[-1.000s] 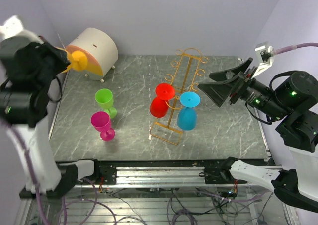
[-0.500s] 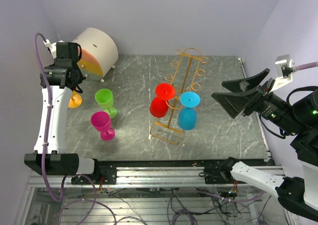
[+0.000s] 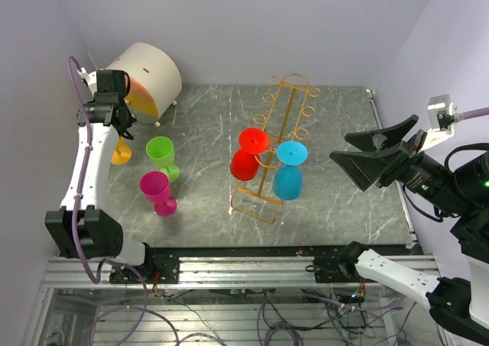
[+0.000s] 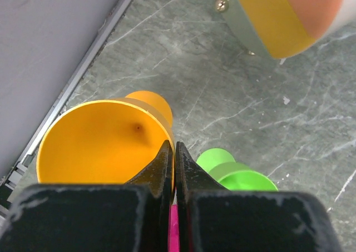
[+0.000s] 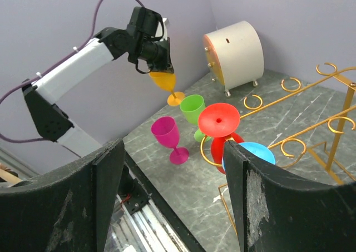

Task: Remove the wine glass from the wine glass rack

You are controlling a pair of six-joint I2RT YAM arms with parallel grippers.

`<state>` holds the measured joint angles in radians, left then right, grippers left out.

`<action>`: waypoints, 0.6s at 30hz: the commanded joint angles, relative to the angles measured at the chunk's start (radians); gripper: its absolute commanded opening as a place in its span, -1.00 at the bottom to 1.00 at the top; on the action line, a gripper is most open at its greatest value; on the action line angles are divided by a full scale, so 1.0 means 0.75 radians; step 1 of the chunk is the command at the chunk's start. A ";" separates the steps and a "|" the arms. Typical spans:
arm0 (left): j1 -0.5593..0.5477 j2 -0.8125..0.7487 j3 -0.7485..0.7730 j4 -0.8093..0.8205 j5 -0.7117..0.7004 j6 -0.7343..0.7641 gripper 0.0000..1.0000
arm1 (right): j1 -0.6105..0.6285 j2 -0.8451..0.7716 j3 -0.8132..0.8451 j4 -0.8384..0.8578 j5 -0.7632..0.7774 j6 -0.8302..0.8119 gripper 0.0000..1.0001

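Note:
The golden wine glass rack (image 3: 256, 205) stands at mid-table. A red wine glass (image 3: 248, 153) and a blue wine glass (image 3: 289, 170) hang on it upside down. At the far left my left gripper (image 3: 118, 128) is shut on the rim of an orange wine glass (image 4: 105, 141), held upright and low over the table; whether its foot touches I cannot tell. My right gripper (image 3: 374, 159) hovers open and empty to the right of the rack, apart from the blue glass (image 5: 250, 152) and the red glass (image 5: 219, 121).
A green glass (image 3: 162, 155) and a magenta glass (image 3: 157, 192) stand upright on the table, just right of the orange one. A white drum with an orange face (image 3: 145, 71) sits at the back left. Purple walls close in both sides.
My left arm has swung down from high near the camera, lowering the orange glass to the table's left side. My right gripper has drawn back to the right, away from the rack.

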<state>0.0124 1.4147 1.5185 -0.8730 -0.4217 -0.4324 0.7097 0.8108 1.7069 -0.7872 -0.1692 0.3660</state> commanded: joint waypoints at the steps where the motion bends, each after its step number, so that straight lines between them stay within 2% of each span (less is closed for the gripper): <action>1: 0.070 0.078 -0.038 0.133 0.078 0.025 -0.86 | 0.000 -0.017 -0.022 -0.004 -0.002 0.009 0.41; 12: 0.116 0.220 -0.111 0.247 0.186 0.049 -0.86 | 0.000 -0.010 -0.046 0.009 -0.049 0.035 0.40; 16: 0.124 0.260 -0.121 0.267 0.197 0.047 -0.80 | -0.001 -0.011 -0.053 0.000 -0.063 0.050 0.40; 18: 0.128 0.266 -0.128 0.280 0.210 0.047 -0.70 | -0.001 -0.014 -0.064 -0.005 -0.067 0.061 0.40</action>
<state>0.0940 1.6028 1.4376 -0.7334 -0.2962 -0.4026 0.7097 0.8055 1.6733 -0.7868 -0.2008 0.3901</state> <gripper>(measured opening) 0.120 0.704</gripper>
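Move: The left hand holds the orange wine glass by its rim. The bare table it is going to lies about 3 cm ahead, 4 cm left and 23 cm below. The green glass stands about 1 cm back and 8 cm right, the magenta glass some 12 cm back and 7 cm right, both with middles about 16 cm below. The white drum box is some 24 cm ahead, 2 cm right and 12 cm below. From the right hand the spot lies roughly 30 cm ahead, 48 cm left and 49 cm below. The left hand lowers the orange glass, still pinched at the rim, about 8.5 cm down to the bare table on the left of the green glass, easing some 3.5 cm forward and slightly left while the wrist tips a little further down. The descent slows towards the end and the fingers just begin to loosen, with the hand still at the rim. ##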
